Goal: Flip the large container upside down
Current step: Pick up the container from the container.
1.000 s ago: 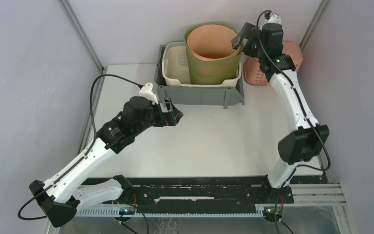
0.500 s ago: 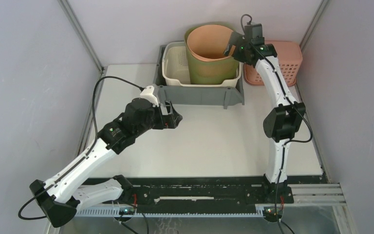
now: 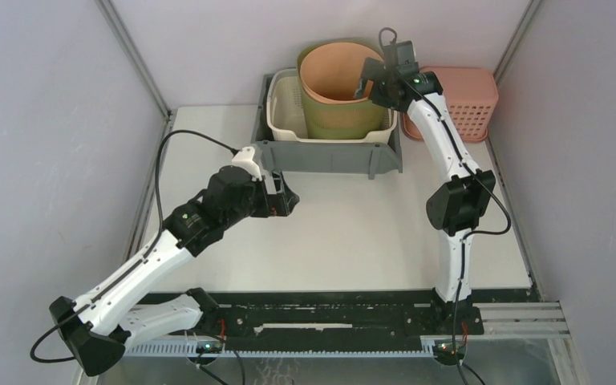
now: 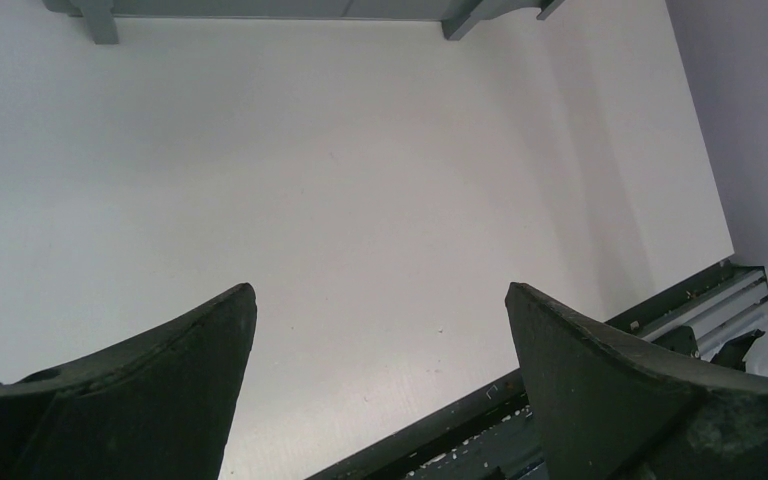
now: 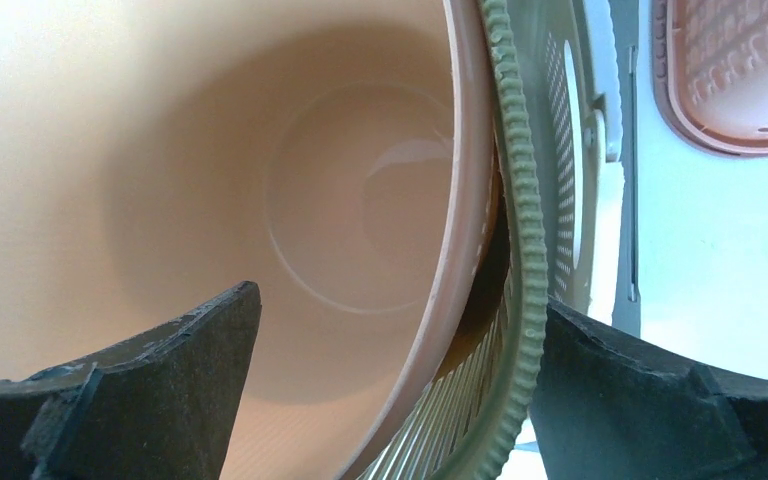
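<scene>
The large container (image 3: pixel 343 119) is a green ribbed tub with a peach bucket (image 3: pixel 333 68) nested inside. It stands upright, mouth up, in the grey bin (image 3: pixel 329 157). My right gripper (image 3: pixel 367 80) is open and straddles the tub's right rim. In the right wrist view one finger (image 5: pixel 160 390) hangs inside the peach bucket (image 5: pixel 210 180). The other finger (image 5: pixel 640 400) sits outside, against the green rim (image 5: pixel 520 230). My left gripper (image 3: pixel 287 197) hovers open over the bare table in front of the bin, and its wrist view shows nothing between the left gripper (image 4: pixel 378 290) fingers.
A cream perforated basket (image 3: pixel 285 103) shares the grey bin, around the tub. A pink basket (image 3: pixel 472 95) stands on the table right of the bin, also seen as the pink basket (image 5: pixel 730 70) from the right wrist. Enclosure walls rise close behind.
My right gripper has swung left and down over the tub's rim, opening slightly wider. The tub and its liner have shifted a little to the left. The left arm barely moved.
</scene>
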{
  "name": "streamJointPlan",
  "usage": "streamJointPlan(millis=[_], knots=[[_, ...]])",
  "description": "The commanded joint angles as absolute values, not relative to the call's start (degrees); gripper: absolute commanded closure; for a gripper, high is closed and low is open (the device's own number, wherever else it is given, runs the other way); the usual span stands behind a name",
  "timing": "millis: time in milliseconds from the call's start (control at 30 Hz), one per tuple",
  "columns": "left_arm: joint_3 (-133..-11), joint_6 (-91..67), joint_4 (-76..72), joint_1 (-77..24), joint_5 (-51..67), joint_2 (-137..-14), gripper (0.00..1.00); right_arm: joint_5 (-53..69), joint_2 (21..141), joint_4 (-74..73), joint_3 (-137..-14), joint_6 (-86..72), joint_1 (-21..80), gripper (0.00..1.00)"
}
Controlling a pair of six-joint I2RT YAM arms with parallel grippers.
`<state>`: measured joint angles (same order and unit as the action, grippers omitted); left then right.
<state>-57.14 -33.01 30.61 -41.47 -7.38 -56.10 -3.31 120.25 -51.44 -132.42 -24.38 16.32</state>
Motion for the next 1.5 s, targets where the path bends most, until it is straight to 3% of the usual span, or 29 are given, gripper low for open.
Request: streamJointPlan(millis=[0, 133, 633, 1067, 1467], knots=[[-55.9, -33.2, 28.5, -41.2, -7.7, -54.2, 0.0, -0.9, 119.0, -54.9, -134.8, -25.6, 18.2, 0.0], [-55.8, -32.8, 28.8, -41.2, -7.5, -53.8, 0.0, -1.0, 119.5, -55.0, -134.8, -26.0, 19.0, 0.02], [-54.1, -33.0, 28.5, -41.2, -7.6, -52.0, 0.0, -0.9, 121.0, -56.1, -137.3, -26.4, 22.2, 0.34], [-53.7, -32.9, 28.8, -41.2, -7.6, -50.8, 0.0, -0.5, 119.9, -56.5, -138.7, -26.5, 23.2, 0.98], [-53.6, -32.9, 29.0, -41.2, -7.7, -50.0, 0.0, 1.1, 115.8, -50.8, -137.9, -26.6, 23.6, 1.0]])
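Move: The right hand's open fingers already straddle the near-right rim of the green bucket and the orange container nested in it; the bucket's middle lies about 8 cm left, 5 cm ahead and 12 cm below. The grey box and the white basket under it are centred roughly 10 cm left, 4 cm ahead and 20 cm down. The upturned pink basket stands some 21 cm right, 4 cm ahead. From the left hand the bucket is about 34 cm ahead, 11 cm right. The right hand holds nearly still at the rim while its fingers, one inside the orange container and one outside the green bucket, begin closing from wide open. It then shifts about 4 cm left and 3.5 cm back towards the robot at level height, tipping down some 5 degrees as the fingers shut to about a quarter open, and ends pinching both nested rims together, without lifting. ##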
